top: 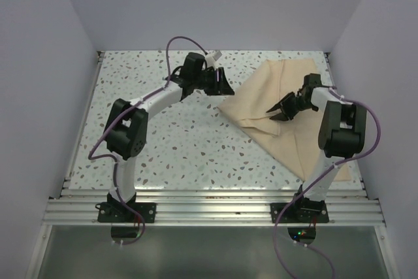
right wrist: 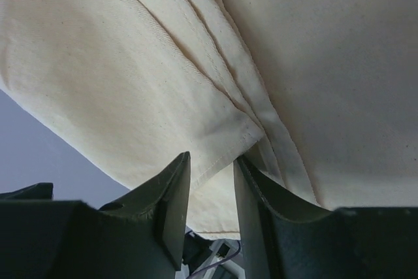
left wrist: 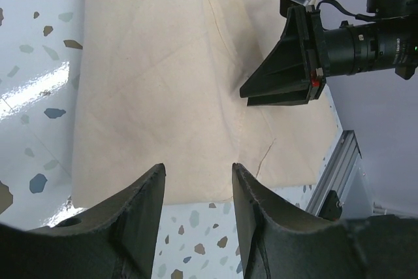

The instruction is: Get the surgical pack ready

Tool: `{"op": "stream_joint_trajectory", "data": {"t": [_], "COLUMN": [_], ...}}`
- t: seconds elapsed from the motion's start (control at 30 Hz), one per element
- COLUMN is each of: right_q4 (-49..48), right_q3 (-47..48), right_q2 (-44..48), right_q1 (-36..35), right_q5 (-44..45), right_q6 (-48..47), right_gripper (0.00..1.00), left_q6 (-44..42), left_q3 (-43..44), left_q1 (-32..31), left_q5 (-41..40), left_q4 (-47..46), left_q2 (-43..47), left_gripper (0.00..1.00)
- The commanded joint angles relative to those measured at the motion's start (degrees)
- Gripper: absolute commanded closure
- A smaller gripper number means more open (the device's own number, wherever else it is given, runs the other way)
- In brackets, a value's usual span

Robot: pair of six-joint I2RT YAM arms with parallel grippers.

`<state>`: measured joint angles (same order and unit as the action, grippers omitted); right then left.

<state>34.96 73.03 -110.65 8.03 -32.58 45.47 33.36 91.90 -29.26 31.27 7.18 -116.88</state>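
The surgical pack's tan cloth sheet [top: 261, 89] lies folded over itself on the right half of the table. My left gripper [top: 225, 86] hovers at the cloth's left corner. In the left wrist view its jaws [left wrist: 198, 171] stand open and hold nothing, above the cloth [left wrist: 150, 76] near its edge. My right gripper [top: 277, 110] sits low over the middle of the cloth, also seen from the left wrist [left wrist: 245, 93]. Its jaws [right wrist: 212, 161] stand apart, with the hemmed corner of a folded layer [right wrist: 251, 132] right at the tips. Anything under the folds is hidden.
The speckled tabletop [top: 170, 142] stretches left of the cloth. White walls close in the back and both sides. An aluminium rail [top: 209, 207] runs along the near edge by the arm bases. A purple cable [top: 176, 47] loops over the left arm.
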Motion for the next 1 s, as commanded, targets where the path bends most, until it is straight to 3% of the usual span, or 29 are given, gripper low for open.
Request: {"op": "stream_joint_trajectory", "data": {"t": [0.0,0.17,0.2,0.3,0.7,0.97], "right_q4": [-2.53,-2.09,-1.57,2.91,21.02,19.8], "right_q3": [-0.35,0.79,0.97,2.46,3.7,-4.74], "right_q2": [-1.4,-2.64,-2.73,-1.42,9.74,13.62], "right_q1": [0.14,0.14,0.14,0.14,0.14,0.14], "right_q5": [0.5,1.29,1.72,3.65,9.2,9.99], "right_q6": [2.25,2.25,1.64,-1.52,-13.3,-13.92], "right_gripper": [0.64,0.77,0.88,1.0,1.0,1.0], "left_q6": [-1.37,-1.98,-2.25,-3.22,-3.05,-1.29], "left_q3": [-0.58,-0.58,-0.58,-0.67,0.47,2.14], "left_q1": [0.86,1.83,2.09,2.71,3.33,3.33], "left_q5": [2.04,1.78,1.52,0.82,1.86,5.38], "left_q4": [-0.33,0.9,1.17,2.31,2.05,1.26], "left_q2": [3.85,4.2,4.55,5.08,3.16,-0.19], "left_gripper": [0.51,0.51,0.51,0.51,0.51,0.51]}}
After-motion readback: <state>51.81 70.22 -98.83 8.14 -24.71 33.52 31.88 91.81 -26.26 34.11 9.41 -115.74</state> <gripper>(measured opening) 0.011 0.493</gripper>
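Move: The right gripper is almost on its target: the raised edge of the wrap's folded flap lies straight between its part-open fingers, about 1 cm below. The flap's loose tip is some 5 cm back and 3 cm to the right, roughly 4 cm lower; the wrap's left corner is about 18 cm left and 6 cm farther out. From the left gripper, the flap edge is about 18 cm right, 3 cm back and 12 cm down. Sink the right gripper about 1 cm onto the flap edge and shut the fingers to pinch the cloth, then draw it back towards the base some 7 cm, lifting it 4 to 5 cm on the way and easing down slightly at the end, with the wrist tilting about 10 degrees. Let the empty left gripper, still half open, drift about 2 cm left, away from the flap. ##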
